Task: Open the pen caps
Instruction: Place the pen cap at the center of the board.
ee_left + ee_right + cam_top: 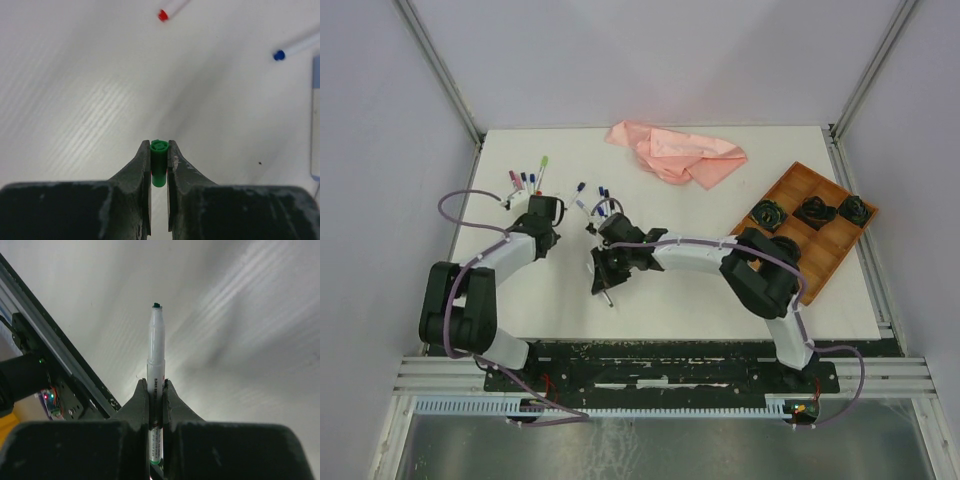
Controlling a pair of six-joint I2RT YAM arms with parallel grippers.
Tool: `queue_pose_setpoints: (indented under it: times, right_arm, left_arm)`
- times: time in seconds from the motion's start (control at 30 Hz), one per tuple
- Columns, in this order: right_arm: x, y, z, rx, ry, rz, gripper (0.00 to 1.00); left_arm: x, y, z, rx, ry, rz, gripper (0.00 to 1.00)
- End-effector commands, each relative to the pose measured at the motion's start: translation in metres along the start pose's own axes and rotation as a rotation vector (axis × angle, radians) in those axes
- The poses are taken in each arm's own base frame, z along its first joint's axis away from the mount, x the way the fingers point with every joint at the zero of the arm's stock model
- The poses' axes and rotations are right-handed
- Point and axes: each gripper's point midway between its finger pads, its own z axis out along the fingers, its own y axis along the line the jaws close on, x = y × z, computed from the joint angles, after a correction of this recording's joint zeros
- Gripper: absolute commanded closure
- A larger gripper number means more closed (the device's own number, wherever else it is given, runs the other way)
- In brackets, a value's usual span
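Note:
In the left wrist view a small green pen cap (pixel 159 162) stands pinched between my left gripper's (pixel 159 146) two fingers, off its pen, above the white table. My left gripper (pixel 544 215) hovers at the table's left. My right gripper (pixel 156 386) is shut on a white pen barrel (pixel 155 347) whose dark green tip (pixel 156 305) is bare and points away. In the top view that gripper (pixel 605 278) sits at mid-table. Capped pens lie beyond: a red-capped end (pixel 162 15), a blue-capped end (pixel 279 55), and several more at the back left (pixel 528 180).
A crumpled pink cloth (pixel 676 153) lies at the back centre. A wooden tray (pixel 798 262) holding four dark objects sits at the right. Several blue-capped pens (pixel 593 195) lie just behind the right gripper. The black frame rail (pixel 60 347) runs along the near edge.

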Motion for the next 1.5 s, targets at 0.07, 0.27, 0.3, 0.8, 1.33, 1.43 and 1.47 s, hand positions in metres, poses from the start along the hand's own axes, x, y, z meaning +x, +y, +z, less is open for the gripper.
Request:
queue_pose_setpoints:
  times: [0.07,0.27,0.3,0.8,1.33,1.43,1.47]
  right_arm:
    - [-0.050,0.041,0.027,-0.027,-0.120,0.105,0.95]
    - [-0.035,0.064,0.067,-0.013,-0.012,0.071,0.92]
    - [-0.034,0.065,0.073,0.003,-0.009,0.052,0.91]
    - [-0.036,0.024,0.090,0.203,-0.026,-0.018,0.79]
    - [-0.030,0.001,0.090,0.306,-0.031,-0.071,0.70]
    - [-0.029,0.003,0.091,0.296,-0.024,-0.072,0.70]
    - [-0.029,0.004,0.091,0.289,-0.022,-0.071,0.69]
  left_arm:
    - [-0.023,0.024,0.010,-0.060,-0.025,-0.111,0.97]
    - [-0.001,0.031,0.019,-0.060,0.029,-0.114,0.96]
    - [0.001,0.034,0.021,-0.069,0.031,-0.110,0.96]
    - [0.004,0.039,0.041,-0.086,0.071,-0.111,0.76]
    - [0.008,0.045,0.042,-0.097,0.080,-0.110,0.46]
    - [0.007,0.044,0.042,-0.094,0.077,-0.112,0.46]
    - [0.007,0.044,0.041,-0.094,0.078,-0.112,0.46]
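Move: The left gripper holds the green pen cap; its landing spot on the bare board is about 5 cm to its left and 4 cm below. The red pen lies roughly 13 cm ahead and 8 cm left, the blue pen some 16 cm ahead and 4 cm right. The right gripper holds the uncapped pen; its resting spot is about 4 cm ahead, 10 cm left and 4 cm below, and the cap's spot is about 11 cm ahead and 17 cm left of it. Carry the held green cap some 5 cm left with the left gripper, sinking about 3 cm onto the board and drawing slightly back, then ease forward a little as the fingers open wide. Meanwhile sweep the right gripper about 10 cm left with the pen, lower it to the board, and part its fingers while creeping forward. ##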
